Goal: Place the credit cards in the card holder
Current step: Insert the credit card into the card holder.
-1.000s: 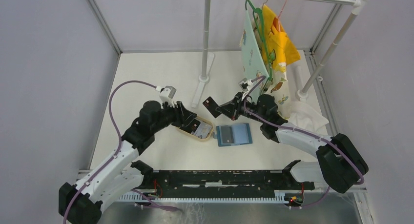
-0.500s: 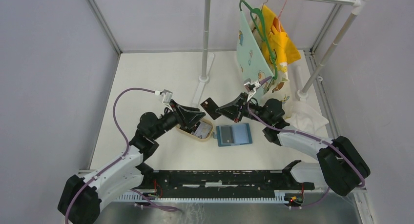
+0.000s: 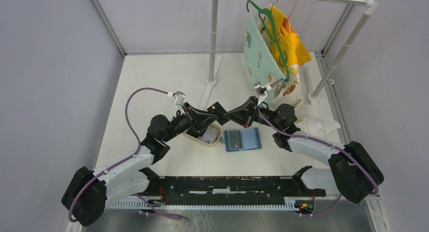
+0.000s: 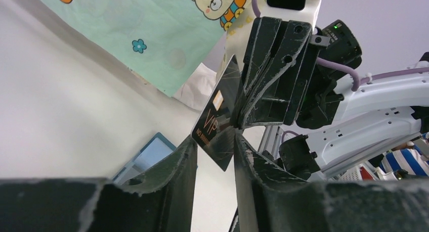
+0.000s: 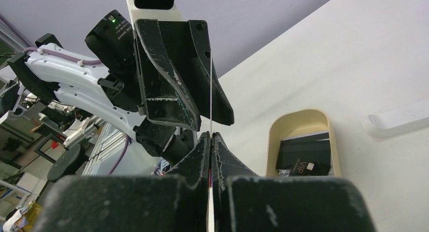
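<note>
My right gripper [image 5: 210, 136] is shut on a black credit card [image 4: 217, 116] marked VIP and holds it in the air; in the right wrist view the card [image 5: 210, 90] shows edge-on as a thin line. My left gripper [image 4: 212, 141] faces it, open, and the card's lower corner lies between its fingertips [image 4: 188, 146] with a gap on each side. From above, both grippers meet at the card [image 3: 217, 108]. The teal-blue card holder [image 3: 242, 139] lies open on the table below. More credit cards [image 5: 306, 158] lie in the tan tray [image 5: 302, 116].
The tan tray [image 3: 190, 136] sits left of the card holder. A clothes rack pole [image 3: 213, 40] stands behind, with a teal printed cloth [image 3: 260, 55] and a yellow garment [image 3: 293, 47] on hangers. A white cloth [image 3: 318, 122] lies at the right.
My left gripper has left the tray, swung right and up to the held card, and its jaws have narrowed around the card's corner. The right gripper has risen a little and turned somewhat.
</note>
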Robot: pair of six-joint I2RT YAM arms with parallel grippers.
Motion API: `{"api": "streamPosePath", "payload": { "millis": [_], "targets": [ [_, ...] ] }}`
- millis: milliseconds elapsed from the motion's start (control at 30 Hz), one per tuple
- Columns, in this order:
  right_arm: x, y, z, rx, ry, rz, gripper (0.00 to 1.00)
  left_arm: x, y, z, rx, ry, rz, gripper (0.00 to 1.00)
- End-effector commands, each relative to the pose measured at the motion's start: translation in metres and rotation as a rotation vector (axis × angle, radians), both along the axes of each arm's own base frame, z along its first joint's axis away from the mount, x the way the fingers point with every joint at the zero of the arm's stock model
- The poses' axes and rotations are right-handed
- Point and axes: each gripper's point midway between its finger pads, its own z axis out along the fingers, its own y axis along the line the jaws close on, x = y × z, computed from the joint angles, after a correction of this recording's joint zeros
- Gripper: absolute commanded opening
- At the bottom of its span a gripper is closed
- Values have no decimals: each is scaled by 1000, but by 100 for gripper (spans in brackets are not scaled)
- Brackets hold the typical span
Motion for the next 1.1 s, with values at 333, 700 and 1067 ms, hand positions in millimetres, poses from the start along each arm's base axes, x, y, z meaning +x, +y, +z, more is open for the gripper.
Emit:
{"api": "streamPosePath", "payload": {
  "millis": [333,700,1067],
  "targets": [
    [-7,-3,20,50,-91,16,0,-5,-9,46,-79,-109,-58,15],
    [-7,-3,15,-4,-220,13,56,-6,-3,32,51,-111,-44,2],
    [-11,3,-26,-371,-729,220,98,-29,19,-22,424,36,-106,2]
  ]
}}
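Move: The black credit card, still pinched by the right hand, has its middle about 2 cm ahead, 3 cm right and 1 cm above the left hand; from the right hand it is about 1 cm ahead, 3 cm left, 1 cm up. Some 20 cm below, the open card holder lies about 13 cm right and 2 cm back of the left hand, the tray of cards about 5 cm left of that hand and level with it. Left fingers pinch the card, then right fingers open off it, sinking 2 cm and rolling about 30 degrees. ##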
